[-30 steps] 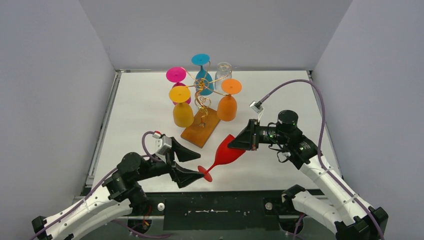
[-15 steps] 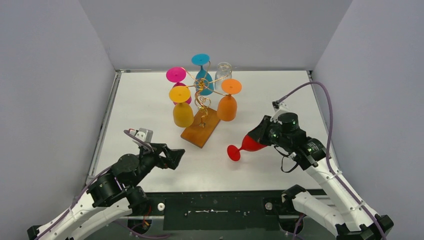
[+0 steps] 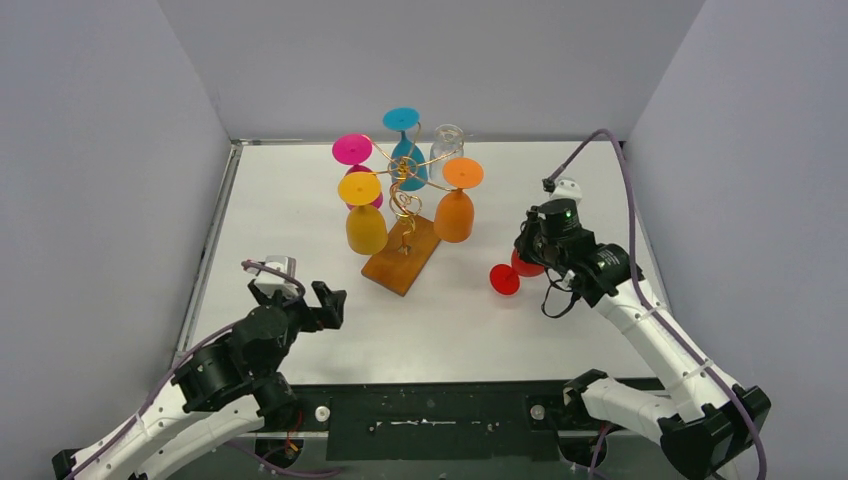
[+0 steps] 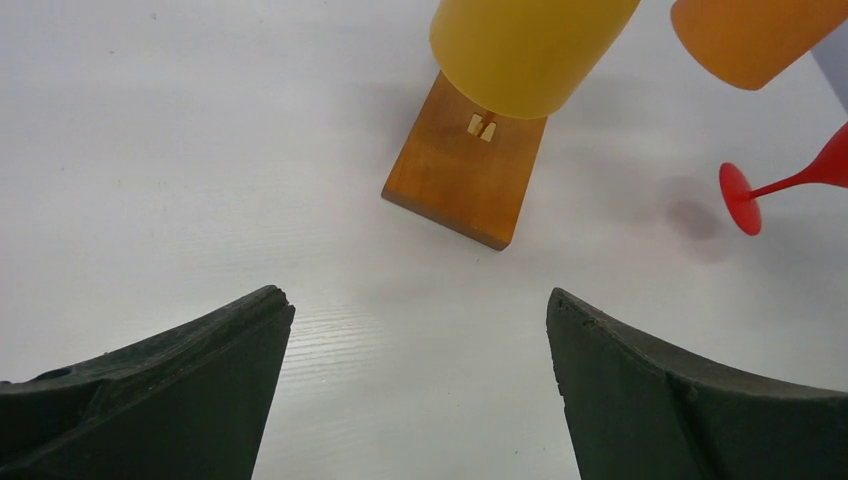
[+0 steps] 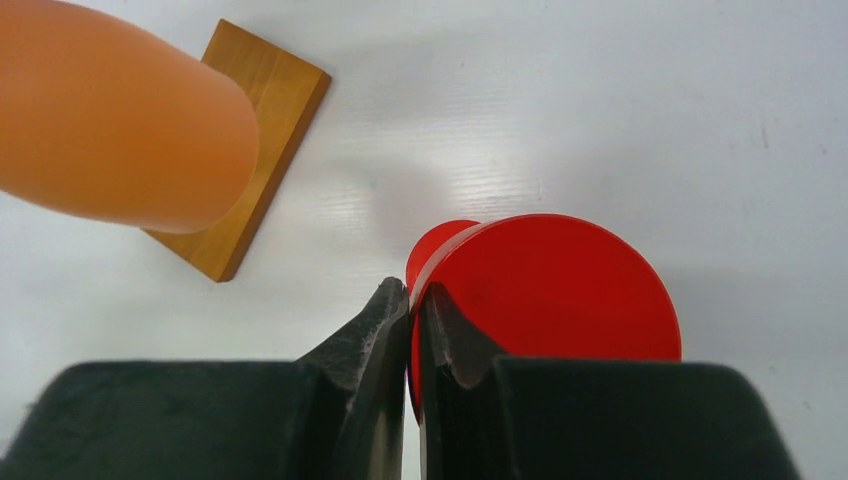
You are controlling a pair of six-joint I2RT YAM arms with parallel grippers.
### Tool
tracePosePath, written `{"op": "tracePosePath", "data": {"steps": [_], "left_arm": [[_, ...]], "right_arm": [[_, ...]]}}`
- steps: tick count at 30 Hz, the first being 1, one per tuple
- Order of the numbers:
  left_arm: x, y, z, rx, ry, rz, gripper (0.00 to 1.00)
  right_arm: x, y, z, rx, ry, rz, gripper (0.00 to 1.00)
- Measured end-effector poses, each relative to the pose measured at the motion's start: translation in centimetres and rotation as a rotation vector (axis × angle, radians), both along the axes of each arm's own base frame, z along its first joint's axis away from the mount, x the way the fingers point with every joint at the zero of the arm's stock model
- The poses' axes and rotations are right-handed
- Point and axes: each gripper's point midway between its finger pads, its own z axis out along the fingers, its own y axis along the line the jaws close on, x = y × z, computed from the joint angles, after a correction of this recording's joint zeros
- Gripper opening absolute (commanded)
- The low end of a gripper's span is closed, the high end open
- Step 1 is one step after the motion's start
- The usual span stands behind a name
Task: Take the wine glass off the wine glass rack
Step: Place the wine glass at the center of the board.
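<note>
The red wine glass (image 3: 506, 279) hangs tilted just above the table, right of the wine glass rack (image 3: 405, 190), with its foot pointing left. My right gripper (image 3: 531, 257) is shut on the rim of its bowl. The right wrist view shows both fingers (image 5: 385, 320) pinching the red bowl's wall (image 5: 560, 290). My left gripper (image 3: 327, 303) stands wide open and empty near the front left. In the left wrist view the left gripper (image 4: 415, 310) faces the rack's wooden base (image 4: 465, 170), and the red foot (image 4: 740, 198) shows far right.
Yellow (image 3: 364, 222), orange (image 3: 455, 210), pink (image 3: 353, 151), teal (image 3: 405, 150) and clear (image 3: 446, 145) glasses hang upside down on the rack. Its wooden base (image 3: 400, 260) lies mid-table. Grey walls close in the left, right and back sides.
My right arm has swung the red glass to the right and back, away from the left gripper. The left gripper has opened fully and drawn away to the left.
</note>
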Motion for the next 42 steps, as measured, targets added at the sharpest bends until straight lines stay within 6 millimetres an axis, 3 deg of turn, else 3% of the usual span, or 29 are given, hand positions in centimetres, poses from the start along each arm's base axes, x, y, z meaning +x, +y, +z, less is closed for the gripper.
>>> {"op": "tracePosePath", "data": {"steps": [9,18,26,32,42], "left_arm": [[1.0,0.0,-1.0,0.084,0.017,0.044,0.97],[1.3,1.3,-1.0,0.057,0.003,0.128,0.97],[1.5,1.3,-1.5,0.077,0.013,0.134,0.97],[1.5,1.3,-1.5,0.08,0.013,0.138,0.97],[1.6,1.6,-1.3,0.077,0.005,0.152,0.97]], "right_arm": [[4.0,-0.1,-1.0,-0.145,-0.003,-0.025,0.0],[7.3,1.0,-3.8,-0.21,0.028,-0.025,0.0],[9.7,1.6,-6.3,-0.252,0.05,-0.041,0.0],[11.1,1.0,-5.6,-0.271,-0.001,-0.064,0.0],[16.3,0.0,-6.4,-0.278,0.033,-0.079,0.02]]}}
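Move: I hold the red wine glass by its rim in my right hand. The clear table right of the rack that I carry it to lies about 18 cm ahead, level sideways and 23 cm below. The hanging orange glass is some 12 cm ahead, 14 cm to the left and slightly higher; the rack's wooden base is about 14 cm ahead, 27 cm left and 22 cm down. From my left hand that clear spot lies roughly 26 cm ahead and 44 cm right. With my right fingers still shut on the rim, I carry the red glass forward about 17 cm along the rack's right side, past the orange glass, sinking some 7 cm towards the table. On the way I roll the wrist about 15 degrees, left side down, swinging the glass's foot in beneath the bowl. My empty, open left hand only shifts a couple of centimetres forward and left. ##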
